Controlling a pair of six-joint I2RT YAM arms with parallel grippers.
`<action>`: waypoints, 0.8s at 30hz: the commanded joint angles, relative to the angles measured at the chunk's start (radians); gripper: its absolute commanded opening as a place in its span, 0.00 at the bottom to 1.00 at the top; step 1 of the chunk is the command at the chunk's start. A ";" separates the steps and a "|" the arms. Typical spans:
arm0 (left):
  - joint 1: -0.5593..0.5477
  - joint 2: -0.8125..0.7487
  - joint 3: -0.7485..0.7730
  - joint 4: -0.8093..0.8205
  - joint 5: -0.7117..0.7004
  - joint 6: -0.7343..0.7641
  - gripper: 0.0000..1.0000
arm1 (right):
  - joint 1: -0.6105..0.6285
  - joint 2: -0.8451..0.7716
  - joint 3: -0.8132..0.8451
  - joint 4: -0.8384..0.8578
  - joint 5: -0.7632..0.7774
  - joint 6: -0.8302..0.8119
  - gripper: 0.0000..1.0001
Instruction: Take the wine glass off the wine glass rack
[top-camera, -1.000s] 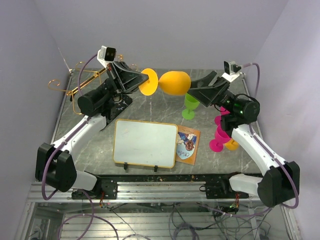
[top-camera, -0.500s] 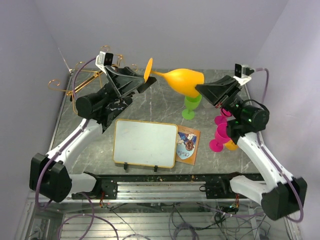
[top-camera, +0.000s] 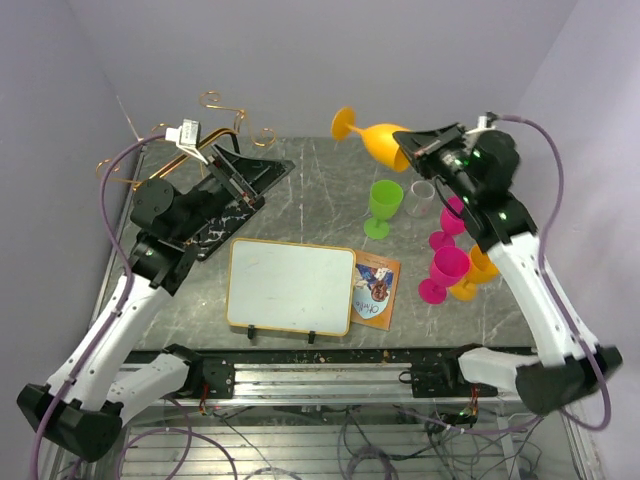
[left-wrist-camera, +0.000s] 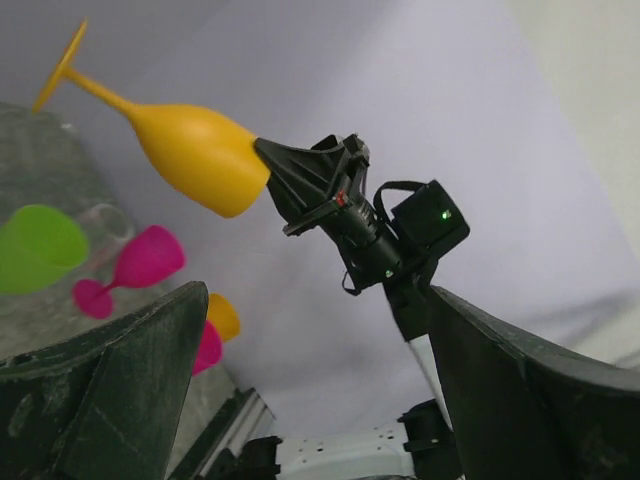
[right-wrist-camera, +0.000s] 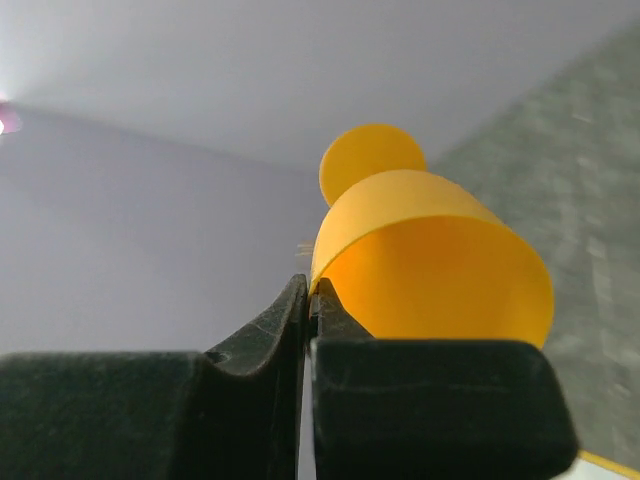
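Note:
The orange wine glass (top-camera: 378, 138) hangs in the air over the back of the table, lying almost level with its foot toward the back left. My right gripper (top-camera: 405, 151) is shut on the rim of its bowl (right-wrist-camera: 440, 270), one finger inside and one outside (right-wrist-camera: 310, 290). The left wrist view shows the same glass (left-wrist-camera: 195, 155) held by the right arm, far from my left gripper (left-wrist-camera: 318, 300). My left gripper (top-camera: 262, 172) stands open and holds nothing, above the wine glass rack (top-camera: 228, 212), whose gold arms curl at the back left.
A whiteboard (top-camera: 290, 285) and a picture card (top-camera: 375, 288) lie at the front middle. A green glass (top-camera: 385, 205), a clear glass (top-camera: 423, 195), pink glasses (top-camera: 447, 270) and another orange glass (top-camera: 480, 270) stand at the right under the right arm.
My left gripper has let go of the orange glass, opened wide and come down a little. My right gripper has shut on the bowl's rim and carried the glass to the back right.

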 joint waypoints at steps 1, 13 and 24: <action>0.002 -0.065 0.086 -0.348 -0.191 0.214 1.00 | 0.044 0.183 0.171 -0.419 0.129 -0.091 0.00; 0.003 -0.129 0.173 -0.541 -0.319 0.358 1.00 | 0.287 0.709 0.719 -0.901 0.433 -0.231 0.00; 0.003 -0.140 0.190 -0.585 -0.340 0.398 1.00 | 0.355 1.011 1.052 -1.165 0.519 -0.236 0.00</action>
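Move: The right hand holds the orange glass by its rim, high up; the clear table spot it heads for lies about 15 cm to its left, 7 cm ahead and 42 cm below. The green glass stands some 5 cm ahead and 1 cm left of the hand, the clear glass about 9 cm ahead and 11 cm right, the book 13 cm back and 4 cm left. From the left hand that spot is roughly 18 cm ahead, 17 cm right and 44 cm down. Keeping its closed fingers pinched on the orange glass's rim, the right hand swoops down about 22 cm and some 12 cm left, with about 6 cm forward early on, towards the clear table left of the green glass, tipping some 60 degrees from near level to point steeply down and slowing as it gets low. The left hand, empty and still wide open, backs away about 6 cm left and ends some 3 cm lower, rolling and turning roughly 20 degrees counter-clockwise. ##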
